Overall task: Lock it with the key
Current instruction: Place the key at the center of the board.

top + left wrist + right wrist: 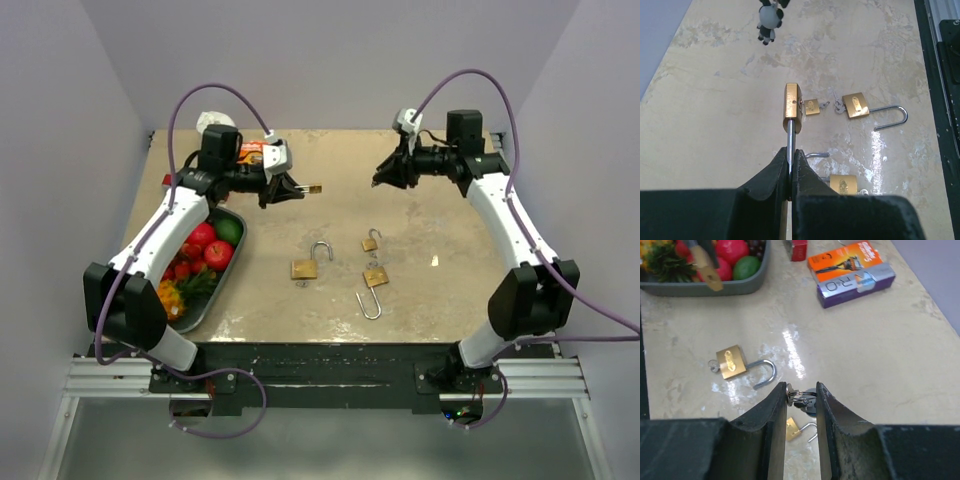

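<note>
My left gripper [291, 189] is shut on the steel shackle of a brass padlock [793, 106], holding it in the air with the body pointing away from the fingers [807, 172]. This padlock [314, 188] juts toward the table's middle, and it also shows in the right wrist view as the raised padlock [708, 269] at top left. Facing it from the right, my right gripper [384, 178] hangs above the table. It is shut on a small key [796, 395] on a wire ring, pinched between the fingers [774, 412].
Three more open padlocks lie on the table: one [305, 268] left of centre, a small one [371, 243] and one [375, 278] with a long shackle. A grey tray [228, 285] of fruit stands at the left. A razor box [855, 272] lies at the back.
</note>
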Available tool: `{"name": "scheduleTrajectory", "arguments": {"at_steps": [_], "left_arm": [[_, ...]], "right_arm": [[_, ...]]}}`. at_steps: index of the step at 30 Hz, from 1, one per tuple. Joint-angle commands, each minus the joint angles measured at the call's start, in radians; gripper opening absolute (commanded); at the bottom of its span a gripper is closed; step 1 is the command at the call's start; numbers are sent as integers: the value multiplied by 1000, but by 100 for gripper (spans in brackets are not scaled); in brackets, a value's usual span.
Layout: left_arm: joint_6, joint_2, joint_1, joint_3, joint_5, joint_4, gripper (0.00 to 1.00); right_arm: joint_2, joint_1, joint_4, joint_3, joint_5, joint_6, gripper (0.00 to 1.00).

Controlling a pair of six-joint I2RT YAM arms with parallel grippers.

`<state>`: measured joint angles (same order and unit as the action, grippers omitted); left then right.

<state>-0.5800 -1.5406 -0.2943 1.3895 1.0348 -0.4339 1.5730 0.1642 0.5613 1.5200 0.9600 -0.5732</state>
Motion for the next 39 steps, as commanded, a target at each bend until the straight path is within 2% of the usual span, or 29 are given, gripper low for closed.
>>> {"name": "scheduleTrajectory", "arguments": {"at_steps": [1, 5, 10, 15, 20, 22, 27, 30, 39], "left_arm": [[20, 3, 4, -15, -5, 78, 0], [69, 13, 4, -47, -39, 145, 0], [115, 40, 4, -102, -93, 188, 0], [158, 60, 4, -155, -122, 250, 0], [177, 56, 4, -182, -134, 282, 0], [177, 48, 4, -184, -133, 285, 0], [178, 25, 6, -179, -139, 297, 0], [184, 7, 6, -170, -134, 304, 0], [170, -19, 6, -153, -139, 293, 0]], "right_arm": [[70, -45, -244, 23, -99, 171, 0], [220, -51, -368, 100, -234, 280, 0], [427, -54, -488, 221, -366, 328, 0], [597, -54, -544, 366, -478, 342, 0], [764, -54, -557, 499, -520, 360, 0], [800, -54, -557, 552, -553, 372, 0], [867, -54, -690, 578, -624, 378, 0], [918, -54, -670, 618, -649, 385, 0], [894, -57, -641, 519, -650, 345, 0]]}}
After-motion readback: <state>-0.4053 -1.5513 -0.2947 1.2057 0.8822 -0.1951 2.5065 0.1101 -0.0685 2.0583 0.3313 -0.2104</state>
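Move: Held in the right fingers, the key with its grey charm is being taken to the bare tabletop near the far edge, about 30 cm ahead of that hand, 7 cm to its right and 27 cm below. The open small padlock lies nearly under the hand, some 4 cm ahead and 1 cm to the right; the large padlock is 3 cm back and 15 cm left. From the left hand, that bare spot is roughly 33 cm ahead, 24 cm right and 26 cm down. Sweeping forward about 30 cm while sinking nearly 20 cm, the right hand carries the key and charm out past the small padlock towards the bare far tabletop, drifting right and slowing as it gets there. Its wrist swings some 40 degrees clockwise and the fingers keep their hold. Meanwhile the left hand eases down about 5 cm, still gripping its closed padlock. ##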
